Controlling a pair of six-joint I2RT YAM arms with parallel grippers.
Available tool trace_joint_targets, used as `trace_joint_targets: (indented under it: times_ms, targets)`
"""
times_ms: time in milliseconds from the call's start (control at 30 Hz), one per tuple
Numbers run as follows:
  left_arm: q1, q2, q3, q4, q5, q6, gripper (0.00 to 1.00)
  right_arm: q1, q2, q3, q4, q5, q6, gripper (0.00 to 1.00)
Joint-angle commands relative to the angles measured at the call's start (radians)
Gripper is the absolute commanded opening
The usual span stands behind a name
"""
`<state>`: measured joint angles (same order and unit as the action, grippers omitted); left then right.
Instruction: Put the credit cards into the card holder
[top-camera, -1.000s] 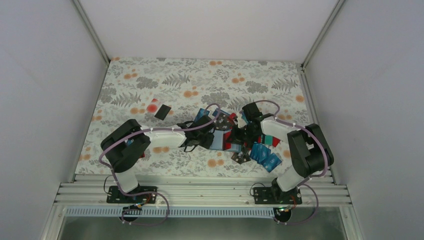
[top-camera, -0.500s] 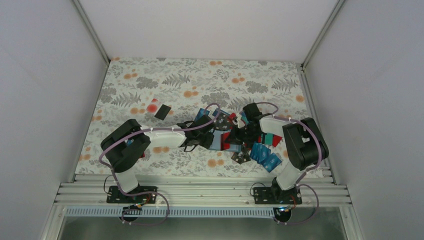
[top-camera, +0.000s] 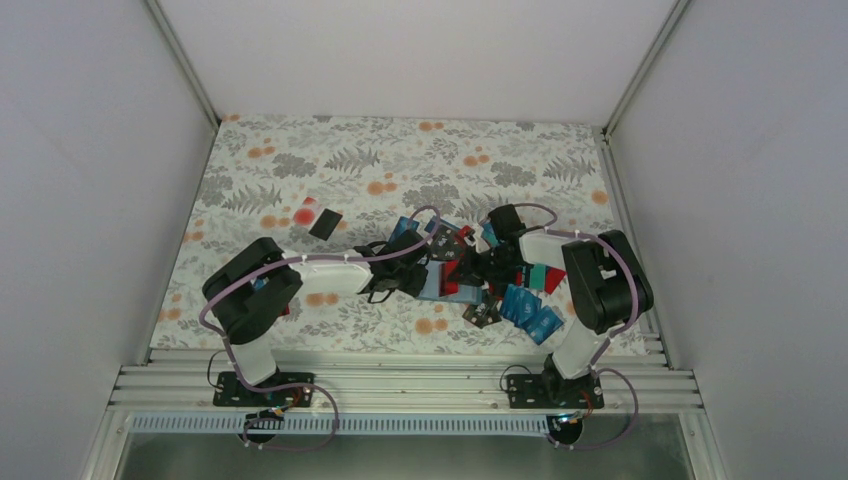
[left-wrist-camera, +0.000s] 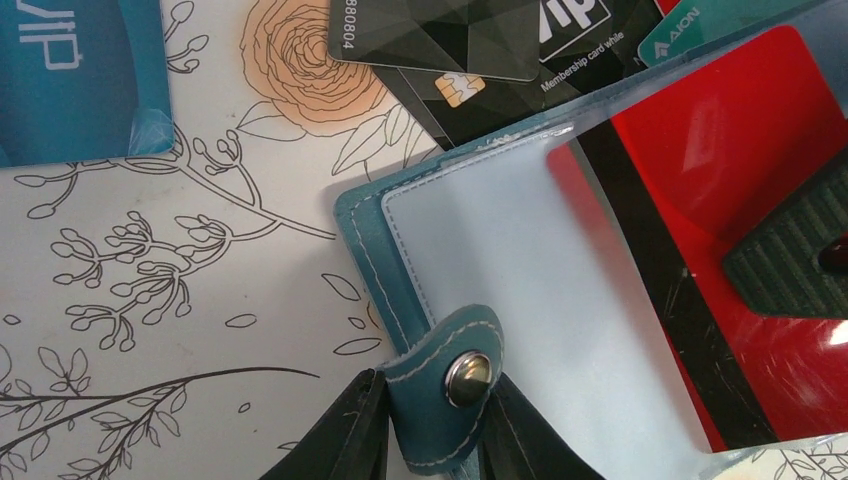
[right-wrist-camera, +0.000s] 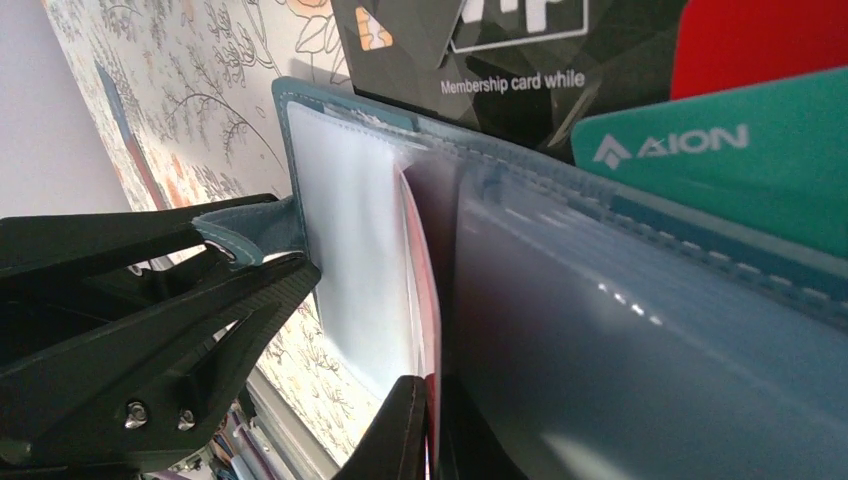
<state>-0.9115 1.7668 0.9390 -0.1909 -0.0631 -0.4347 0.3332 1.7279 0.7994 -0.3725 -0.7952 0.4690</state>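
Note:
The teal card holder lies open on the floral cloth, its clear sleeves facing up; in the top view the card holder sits between the two arms. My left gripper is part open around its snap tab, one finger on each side. My right gripper is shut on a red card held edge-on, which sits between the sleeves. That red card shows in front of the clear plastic, under a ribbed right fingertip. More credit cards lie around: black ones, a blue one, a teal one.
A heap of blue cards lies by the right arm's base. A black card and a red one lie apart at the left. White walls enclose the cloth, and an aluminium rail runs along the near edge.
My left gripper's fingers have drawn in around the snap tab. The right arm has shifted a little to the left, carrying the red card towards the holder.

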Motion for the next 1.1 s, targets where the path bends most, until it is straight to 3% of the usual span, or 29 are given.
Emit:
trace_joint_targets:
  times_ms: [0, 467, 867, 1067]
  targets:
    - [0.0, 0.031, 0.001, 0.033, 0.037, -0.009, 0.23, -0.002, 0.03, -0.012, 0.068, 0.033, -0.015, 0.04]
    - [0.0, 0.041, 0.0, 0.039, 0.058, -0.047, 0.22, 0.023, 0.011, -0.106, 0.209, -0.004, 0.077, 0.06]
    - [0.0, 0.028, -0.018, 0.044, 0.04, -0.063, 0.22, 0.026, -0.106, -0.004, -0.136, 0.227, -0.046, 0.58]
    - [0.0, 0.029, -0.023, 0.053, 0.037, -0.059, 0.22, 0.026, -0.145, 0.009, -0.223, 0.297, -0.073, 0.74]
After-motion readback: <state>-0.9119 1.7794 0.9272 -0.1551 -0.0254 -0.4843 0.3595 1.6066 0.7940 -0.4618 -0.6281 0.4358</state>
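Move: The right hand already pinches the red card, its edge partly in the card holder's left pocket. The middle of that pocket lies about 4 cm to this hand's left, 1 cm farther out and 1 cm lower. From the same hand, the black membership cards lie some 8 cm ahead and 2 cm left, and a dark card about 5 cm back and 6 cm right. From the left hand, the pocket is level, about 3 cm right and 1 cm lower. Still pinching the red card, the right hand eases it about 1 cm left into the pocket, dipping slightly, then opens wide and lets go. It backs off some 2.5 cm to the right while rising about 1.5 cm, the wrist tilting back roughly 10 degrees. The left hand keeps its hold on the holder's snap strap, almost still. ##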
